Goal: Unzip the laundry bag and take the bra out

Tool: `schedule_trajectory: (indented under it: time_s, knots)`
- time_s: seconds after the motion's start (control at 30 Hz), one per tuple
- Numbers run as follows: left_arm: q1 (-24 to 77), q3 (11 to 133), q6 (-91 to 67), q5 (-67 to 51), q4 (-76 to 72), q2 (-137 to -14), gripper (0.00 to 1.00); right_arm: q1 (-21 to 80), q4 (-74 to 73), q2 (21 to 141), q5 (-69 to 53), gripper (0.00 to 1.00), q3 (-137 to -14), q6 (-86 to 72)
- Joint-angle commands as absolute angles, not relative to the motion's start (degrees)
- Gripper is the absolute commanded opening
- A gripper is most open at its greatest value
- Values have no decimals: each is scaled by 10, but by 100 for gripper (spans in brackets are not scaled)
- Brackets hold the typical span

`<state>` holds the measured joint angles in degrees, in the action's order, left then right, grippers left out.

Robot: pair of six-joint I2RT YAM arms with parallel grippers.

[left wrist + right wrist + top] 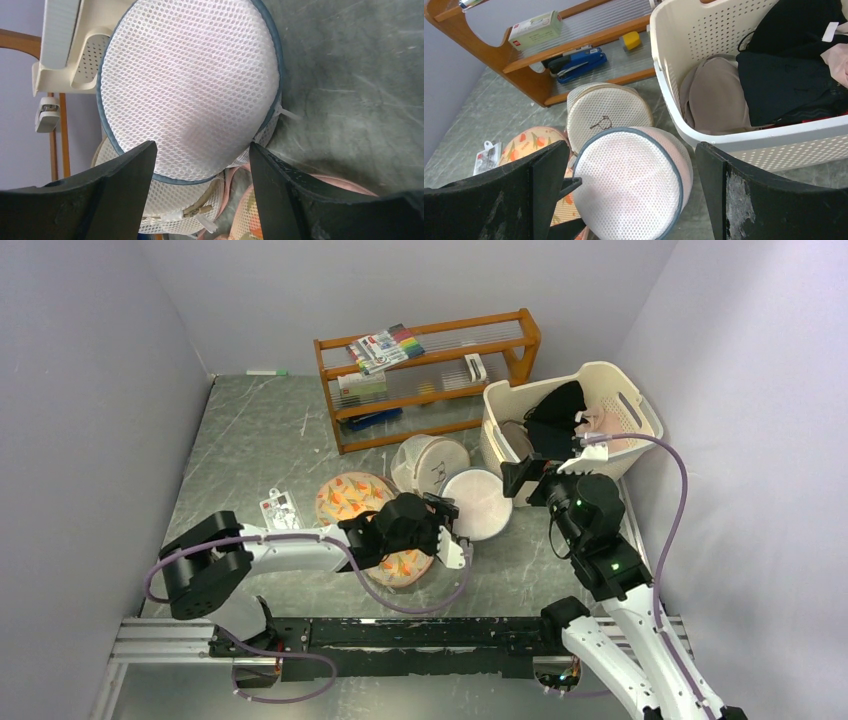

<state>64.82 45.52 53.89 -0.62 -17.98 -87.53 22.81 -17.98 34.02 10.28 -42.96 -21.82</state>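
Observation:
The laundry bag (478, 502) is a round white mesh drum with blue-grey trim, tilted on its side on the table. It fills the left wrist view (190, 85) and sits low in the right wrist view (629, 190). A faint pink tint shows through the mesh; the bra itself is hidden. My left gripper (455, 528) is open, its jaws spread at the bag's near edge (202, 147), not closed on it. A small white tab (287, 114) sticks out at the bag's side. My right gripper (520, 478) is open and empty, above the bag near the basket (631, 150).
A similar round bag with a small dark print (430, 462) leans behind the laundry bag. A peach floral pouch (350, 500) lies under my left arm. A cream laundry basket (640, 415) with dark clothes stands at the right. A wooden shelf (430, 370) stands at the back.

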Motion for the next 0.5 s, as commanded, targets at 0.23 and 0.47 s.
schedule_trajectory:
  time_s: [0.23,0.47]
  knots:
    - [637,491,535,-79,-155,-930,85,223,-170,368,84,100,-432,-220]
    - [637,474,492,-42,-206,-917,44,223,-176,396,81,100,-444,-220]
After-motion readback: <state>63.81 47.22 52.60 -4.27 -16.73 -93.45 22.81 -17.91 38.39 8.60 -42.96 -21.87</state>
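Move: Just beyond the left fingertips lies the white laundry bag with the blue rim, its middle about 3 cm ahead, 4 cm to the right and 6 cm below. The beige mesh bag stands some 10 cm ahead and 5 cm to the left, the floral bag level but 15 cm to the left, and the basket 17 cm ahead and 18 cm to the right. From the right hand the white bag is level, about 7 cm left and 21 cm below. Sinking almost straight down by about 4 cm, the left hand brings its still-open fingers over the near-left part of the white bag, then closes them to roughly half open, gathering mesh between the fingertips. The right hand, wide open and empty, eases some 2 cm down towards the same bag, tipping only slightly. ##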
